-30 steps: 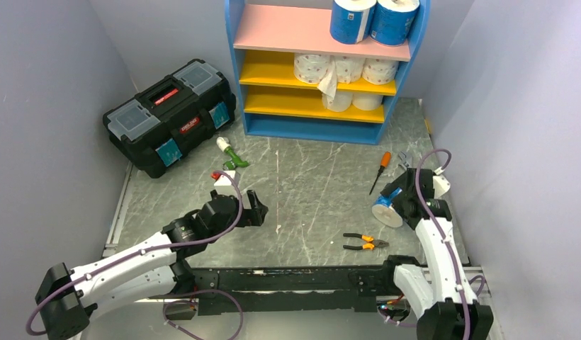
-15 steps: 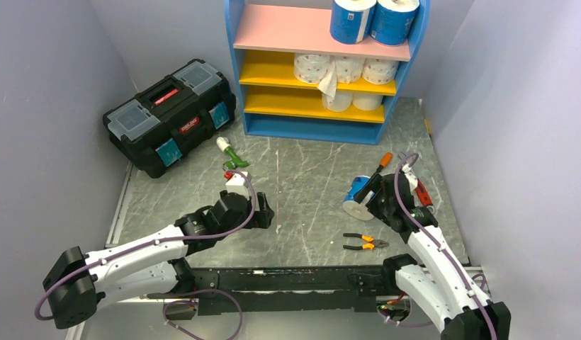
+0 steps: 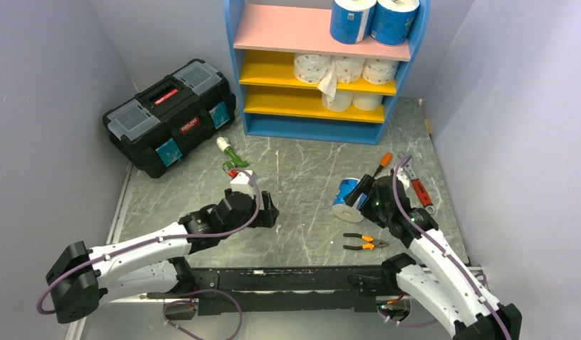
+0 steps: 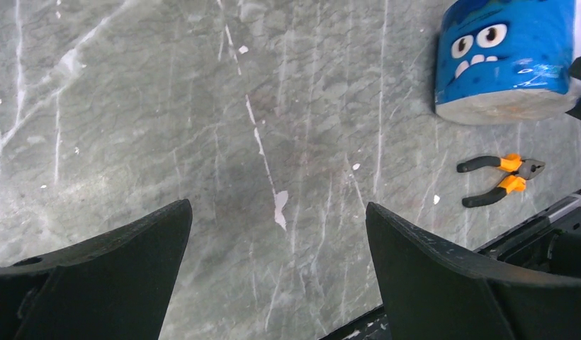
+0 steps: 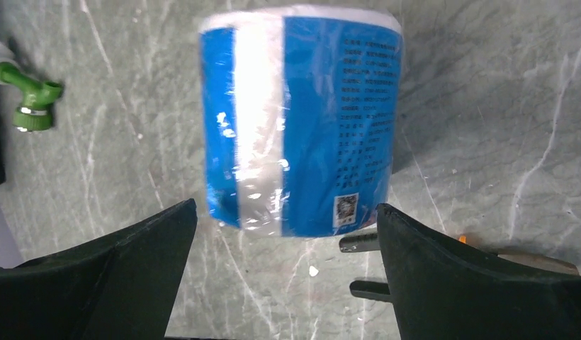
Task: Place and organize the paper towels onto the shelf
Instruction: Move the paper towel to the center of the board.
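A blue-wrapped paper towel roll is on its side near the table's middle right. It also shows in the right wrist view and the left wrist view. My right gripper is open, with the roll just beyond its fingertips, not between them. My left gripper is open and empty over bare table, left of the roll. The shelf stands at the back. It has two blue rolls on the pink board, dotted rolls on the upper yellow board, and white rolls on the lower.
A black toolbox lies at the back left, with a green and white nozzle in front of it. An orange screwdriver and a red-handled tool lie beside my right arm. Pliers lie near the front edge.
My right arm has swung left from the table's right side, and the blue roll has moved left with it. My left gripper has moved a little right and forward.
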Motion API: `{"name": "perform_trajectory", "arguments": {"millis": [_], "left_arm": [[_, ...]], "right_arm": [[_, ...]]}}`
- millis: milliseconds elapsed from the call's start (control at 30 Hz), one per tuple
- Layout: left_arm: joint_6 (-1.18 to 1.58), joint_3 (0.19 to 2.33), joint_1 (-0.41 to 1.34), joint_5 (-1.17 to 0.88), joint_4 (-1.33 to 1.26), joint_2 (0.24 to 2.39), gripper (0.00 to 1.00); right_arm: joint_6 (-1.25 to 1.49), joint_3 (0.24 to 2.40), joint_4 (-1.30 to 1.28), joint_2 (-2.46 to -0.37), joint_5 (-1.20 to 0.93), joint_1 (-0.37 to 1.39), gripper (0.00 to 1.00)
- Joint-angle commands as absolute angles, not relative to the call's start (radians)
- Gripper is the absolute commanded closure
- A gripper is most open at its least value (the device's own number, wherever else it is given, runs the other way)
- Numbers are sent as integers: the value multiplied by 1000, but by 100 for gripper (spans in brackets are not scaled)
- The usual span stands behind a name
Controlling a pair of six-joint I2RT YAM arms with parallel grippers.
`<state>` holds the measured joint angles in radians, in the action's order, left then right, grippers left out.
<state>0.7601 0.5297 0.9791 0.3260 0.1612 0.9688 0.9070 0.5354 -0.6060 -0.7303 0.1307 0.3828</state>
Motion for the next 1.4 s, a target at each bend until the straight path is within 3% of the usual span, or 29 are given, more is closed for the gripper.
{"name": "perform_trajectory", "arguments": {"millis": [0, 267, 433, 667, 900, 1367], "left_arm": [[710, 586, 984, 299, 44, 991, 1], [644, 585, 984, 107, -217, 1085, 1], [622, 604, 985, -43, -347, 1185, 6], [633, 707, 984, -230, -436, 1391, 15], [681, 760, 985, -351, -472, 1554, 30], [669, 898, 1011, -372, -462, 1744, 35]], "right_arm": [[863, 664, -665, -686, 171, 388, 0], [707, 774, -545, -760, 317, 297, 1], [681, 710, -283, -843, 140, 105, 5], [703, 694, -126, -1053, 23, 78, 18], [701, 631, -62, -1050, -32, 80, 31], [739, 493, -84, -955, -130, 99, 30]]}}
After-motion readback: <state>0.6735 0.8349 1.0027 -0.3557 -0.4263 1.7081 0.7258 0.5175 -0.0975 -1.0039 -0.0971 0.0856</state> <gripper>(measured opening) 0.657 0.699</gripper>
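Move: The blue paper towel lies on its side just under the right hand's wide-open fingers, its middle about 2 cm ahead, 2 cm left and 5 cm below. The pliers lie some 13 cm back and 3 cm right of that hand, the screwdriver about 10 cm ahead and 7 cm right, both some 9 cm lower. From the left hand, open too, the same roll is about 25 cm right, 3 cm ahead and 6 cm below. Already open, the right hand comes free upward from the blue roll by some 8 cm, arcs forward and right, then sinks and eases back to the roll's far end, its fingers narrowing by about a third. The left hand sweeps about 19 cm right towards the roll's near left side, rising slightly before dipping, turning nearly 40 degrees clockwise and part-closing; contact by either hand at the finish can't be made out. ##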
